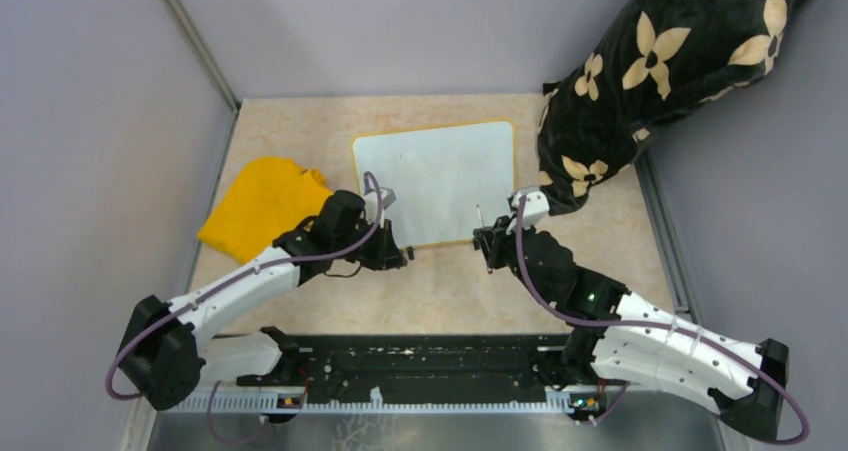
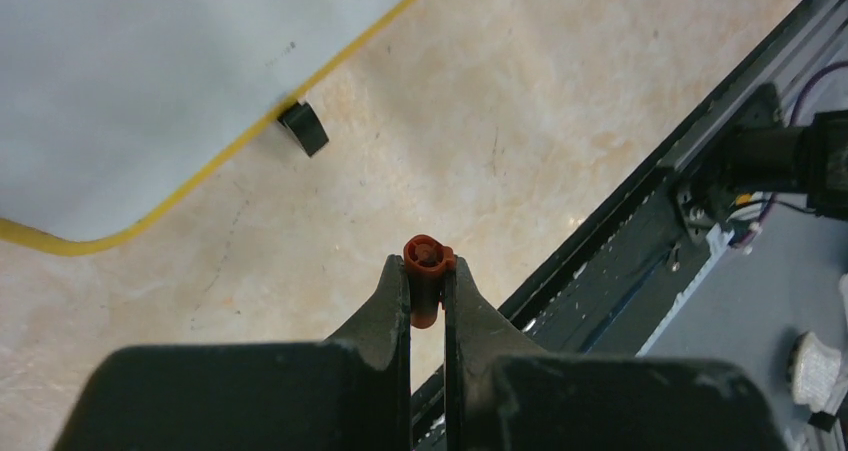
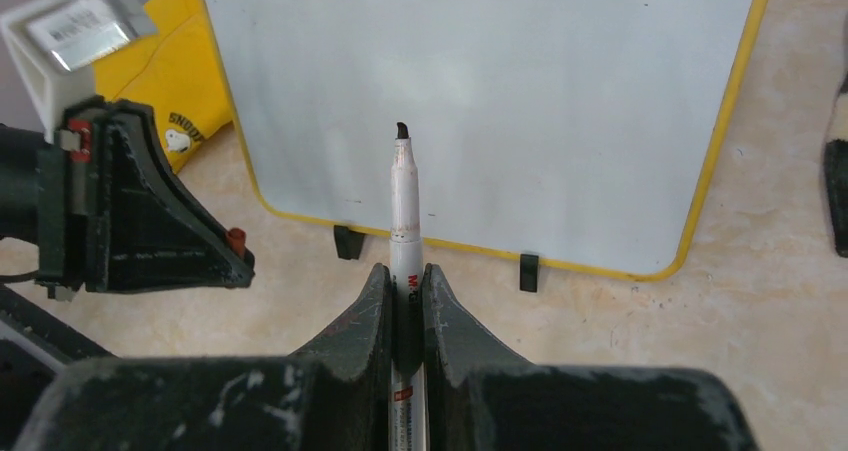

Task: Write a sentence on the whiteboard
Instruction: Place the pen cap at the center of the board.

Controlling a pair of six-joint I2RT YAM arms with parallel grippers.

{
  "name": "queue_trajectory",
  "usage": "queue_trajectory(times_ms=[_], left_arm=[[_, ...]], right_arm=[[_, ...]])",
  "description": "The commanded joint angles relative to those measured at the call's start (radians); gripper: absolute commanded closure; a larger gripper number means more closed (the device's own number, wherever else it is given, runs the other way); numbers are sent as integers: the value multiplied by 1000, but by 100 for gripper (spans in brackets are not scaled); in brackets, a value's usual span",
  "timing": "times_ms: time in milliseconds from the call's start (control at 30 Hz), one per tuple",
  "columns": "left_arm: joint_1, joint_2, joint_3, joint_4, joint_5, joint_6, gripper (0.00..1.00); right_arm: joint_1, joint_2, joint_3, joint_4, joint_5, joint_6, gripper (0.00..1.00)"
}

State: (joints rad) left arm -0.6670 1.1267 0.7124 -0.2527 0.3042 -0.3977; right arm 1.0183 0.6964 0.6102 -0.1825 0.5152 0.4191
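Note:
The whiteboard (image 1: 435,176) lies flat on the beige table, with a yellow rim and a blank white face (image 3: 480,91); no sentence is in view on it. My right gripper (image 3: 405,276) is shut on a white marker (image 3: 404,201). The uncapped dark tip points over the board's near part, just past its near edge. My left gripper (image 2: 428,266) is shut on the marker's red cap (image 2: 427,271), above the bare table close to the board's near left corner (image 2: 120,81). In the top view both grippers (image 1: 398,251) (image 1: 485,236) sit at the board's near edge.
A yellow cloth (image 1: 262,206) lies left of the board. A black pillow with cream flowers (image 1: 650,71) leans at the far right, close to the board's right edge. Two small black feet (image 3: 347,241) stick out from the board's near edge. A black rail (image 1: 420,366) runs along the table's front.

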Motion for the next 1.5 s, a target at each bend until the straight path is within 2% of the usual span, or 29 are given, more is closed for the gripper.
queue_trajectory(times_ms=[0,233,467,833,1033,1467], left_arm=[[-69,89,3,-45,-15,28,100],[-215,246,44,-73,-138,39,100],[-305,389,108,-113,-184,47,100],[-331,478,138,-127,-232,49,91],[-335,489,142,-136,-246,48,76],[-341,495,149,-145,-264,46,67]], right_arm=[[0,1,26,26,23,-27,100],[0,-13,31,4,42,-43,100],[0,-63,28,8,90,-81,100],[0,-115,16,-10,114,-84,100],[0,-115,14,-9,114,-85,100],[0,-107,10,-6,109,-77,100]])
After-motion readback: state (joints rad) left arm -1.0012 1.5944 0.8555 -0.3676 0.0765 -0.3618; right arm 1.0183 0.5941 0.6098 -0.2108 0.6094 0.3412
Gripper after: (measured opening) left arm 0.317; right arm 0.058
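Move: Pinched in the left hand's shut fingers, the pen cap is bound for bare table some 6 cm back, 4 cm right and 12 cm below. The whiteboard's left clip is about 4 cm ahead and 1 cm right of this hand, its right clip roughly 6 ahead and 14 right, the board's middle about 19 ahead and 6 right, all some 12 cm lower. From the right hand, that spot is 6 cm back, 11 left, 21 down. Sinking about 11 cm, the left hand also draws back some 6 cm and drifts right, away from the whiteboard, its fingers tipping some 30 degrees steeper, to bring the cap down to the table. It then stays there and opens its fingers partway, letting go of the cap. The right hand, still gripping the uncapped pen, shifts about 3 cm right and 2 up. ##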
